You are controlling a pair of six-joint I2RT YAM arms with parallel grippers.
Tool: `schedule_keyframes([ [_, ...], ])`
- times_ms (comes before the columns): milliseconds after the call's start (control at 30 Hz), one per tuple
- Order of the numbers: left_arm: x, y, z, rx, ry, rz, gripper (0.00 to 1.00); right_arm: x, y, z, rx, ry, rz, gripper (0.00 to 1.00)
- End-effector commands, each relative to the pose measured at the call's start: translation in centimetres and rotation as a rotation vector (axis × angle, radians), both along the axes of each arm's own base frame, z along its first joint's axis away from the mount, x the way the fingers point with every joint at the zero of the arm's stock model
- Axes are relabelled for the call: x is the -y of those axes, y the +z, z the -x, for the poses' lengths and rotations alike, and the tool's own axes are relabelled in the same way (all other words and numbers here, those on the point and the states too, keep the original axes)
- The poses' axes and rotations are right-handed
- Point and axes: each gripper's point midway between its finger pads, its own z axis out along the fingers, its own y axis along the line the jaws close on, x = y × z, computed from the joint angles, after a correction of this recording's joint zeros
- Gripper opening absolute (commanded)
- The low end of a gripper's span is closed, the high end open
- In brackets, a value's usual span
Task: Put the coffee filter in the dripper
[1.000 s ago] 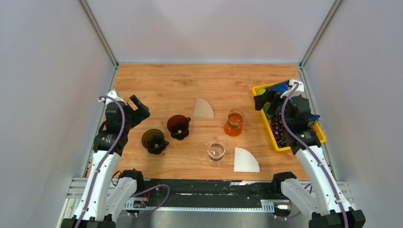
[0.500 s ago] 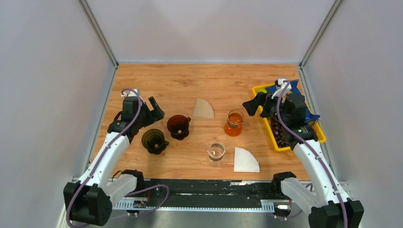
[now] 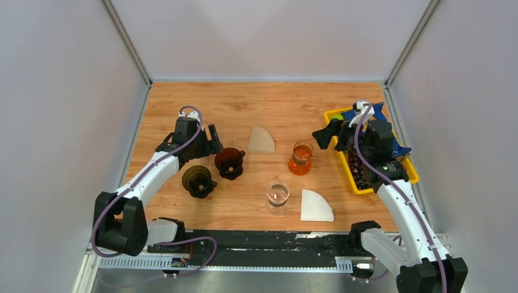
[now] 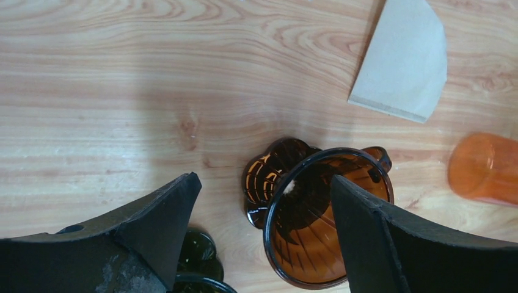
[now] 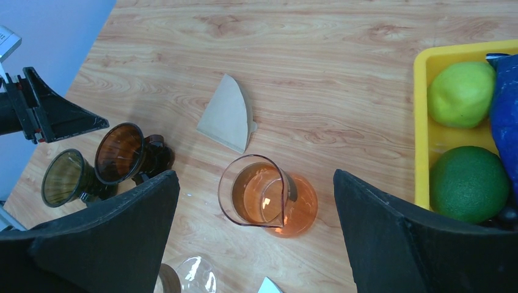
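Observation:
A brown paper coffee filter (image 3: pixel 261 140) lies flat on the table; it also shows in the left wrist view (image 4: pixel 403 61) and the right wrist view (image 5: pixel 227 114). A white filter (image 3: pixel 316 206) lies near the front. An amber dripper (image 3: pixel 229 162) stands left of centre, seen from above in the left wrist view (image 4: pixel 327 226). A darker green dripper (image 3: pixel 198 180) stands beside it. My left gripper (image 3: pixel 211 139) is open and empty, just above and left of the amber dripper. My right gripper (image 3: pixel 327 133) is open and empty, above the orange beaker (image 3: pixel 300 158).
A clear glass (image 3: pixel 277 195) stands near the front centre. A yellow tray (image 3: pixel 403 163) with limes (image 5: pixel 468 183) and a blue object sits at the right edge. Bare wood lies at the back of the table.
My left arm has swung right and forward, bringing its open gripper close to the amber dripper. My right gripper moved left toward the orange beaker, then held still.

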Motion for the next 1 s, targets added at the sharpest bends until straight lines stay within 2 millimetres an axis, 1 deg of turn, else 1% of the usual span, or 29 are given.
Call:
schedule_keyframes([
  [0, 1.9, 1.4, -1.6, 0.060, -0.101, 0.009, 0.88, 0.9, 2.1, -0.7, 0.058, -0.050, 0.025, 1.00],
  [67, 1.9, 0.6, -1.6, 0.034, -0.107, -0.015, 0.86, 1.0, 2.4, -0.7, 0.066, -0.051, 0.026, 1.00],
  [100, 2.0, 0.5, -1.7, 0.030, -0.112, -0.017, 0.82, 1.0, 2.5, -0.7, 0.068, -0.050, 0.026, 1.00],
  [133, 2.3, 0.1, -1.6, 0.015, -0.127, -0.019, 0.80, 1.0, 2.6, -0.7, 0.072, -0.049, 0.026, 1.00],
  [233, 3.3, -0.3, -1.5, -0.001, -0.169, -0.010, 0.69, 1.1, 2.7, -0.6, 0.075, -0.056, 0.029, 1.00],
  [300, 3.9, -0.8, -1.1, -0.015, -0.207, -0.019, 0.65, 1.3, 2.7, -0.6, 0.078, -0.065, 0.034, 1.00],
  [333, 4.0, -1.1, -1.0, -0.022, -0.216, -0.028, 0.65, 1.4, 2.7, -0.6, 0.081, -0.069, 0.037, 1.00],
  [467, 3.9, -2.3, 0.0, -0.058, -0.220, -0.047, 0.57, 1.9, 3.3, -0.5, 0.105, -0.090, 0.049, 1.00],
  [533, 4.0, -2.6, 0.2, -0.064, -0.223, -0.045, 0.53, 2.0, 3.6, -0.4, 0.114, -0.098, 0.050, 1.00],
  [667, 4.4, -2.5, 0.4, -0.060, -0.241, -0.035, 0.38, 2.0, 3.7, -0.2, 0.117, -0.099, 0.049, 1.00],
  [700, 4.6, -2.5, 0.5, -0.057, -0.250, -0.034, 0.32, 2.1, 3.7, -0.2, 0.116, -0.102, 0.049, 1.00],
  [733, 4.7, -2.4, 0.5, -0.054, -0.253, -0.033, 0.30, 2.1, 3.7, -0.2, 0.118, -0.104, 0.050, 1.00],
  [833, 4.6, -2.1, 0.6, -0.051, -0.248, -0.037, 0.16, 2.2, 4.1, 0.1, 0.127, -0.104, 0.049, 1.00],
  [867, 4.6, -1.7, 0.7, -0.050, -0.246, -0.040, 0.12, 2.1, 4.2, 0.2, 0.133, -0.100, 0.047, 1.00],
  [900, 4.5, -1.5, 0.7, -0.047, -0.241, -0.042, 0.10, 2.0, 4.2, 0.3, 0.133, -0.094, 0.045, 1.00],
  [967, 4.5, 0.0, 0.6, -0.014, -0.235, -0.033, 0.04, 1.9, 4.3, 0.5, 0.138, -0.084, 0.042, 1.00],
])
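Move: Off to the left hand's right, about 8 cm over and 2 cm back, with its middle some 7 cm lower, stands the reddish-brown dripper. The olive dripper is roughly 9 cm back and 3 cm to the left of the hand, about as low. The tan coffee filter lies flat some 8 cm ahead and 19 cm to the right, 11 cm down. From the right hand, the reddish-brown dripper is about 32 cm left, level fore and aft, and 20 cm below. Moving right about 5 cm and down some 3 cm, the left hand comes to the left rim of the reddish-brown dripper, turning clockwise a little over 10 degrees. Its fingers close from nearly wide open to almost shut, one inside the cone and one outside, pinching the wall; the hand then just starts to rise. The open right hand eases slightly right and up. ##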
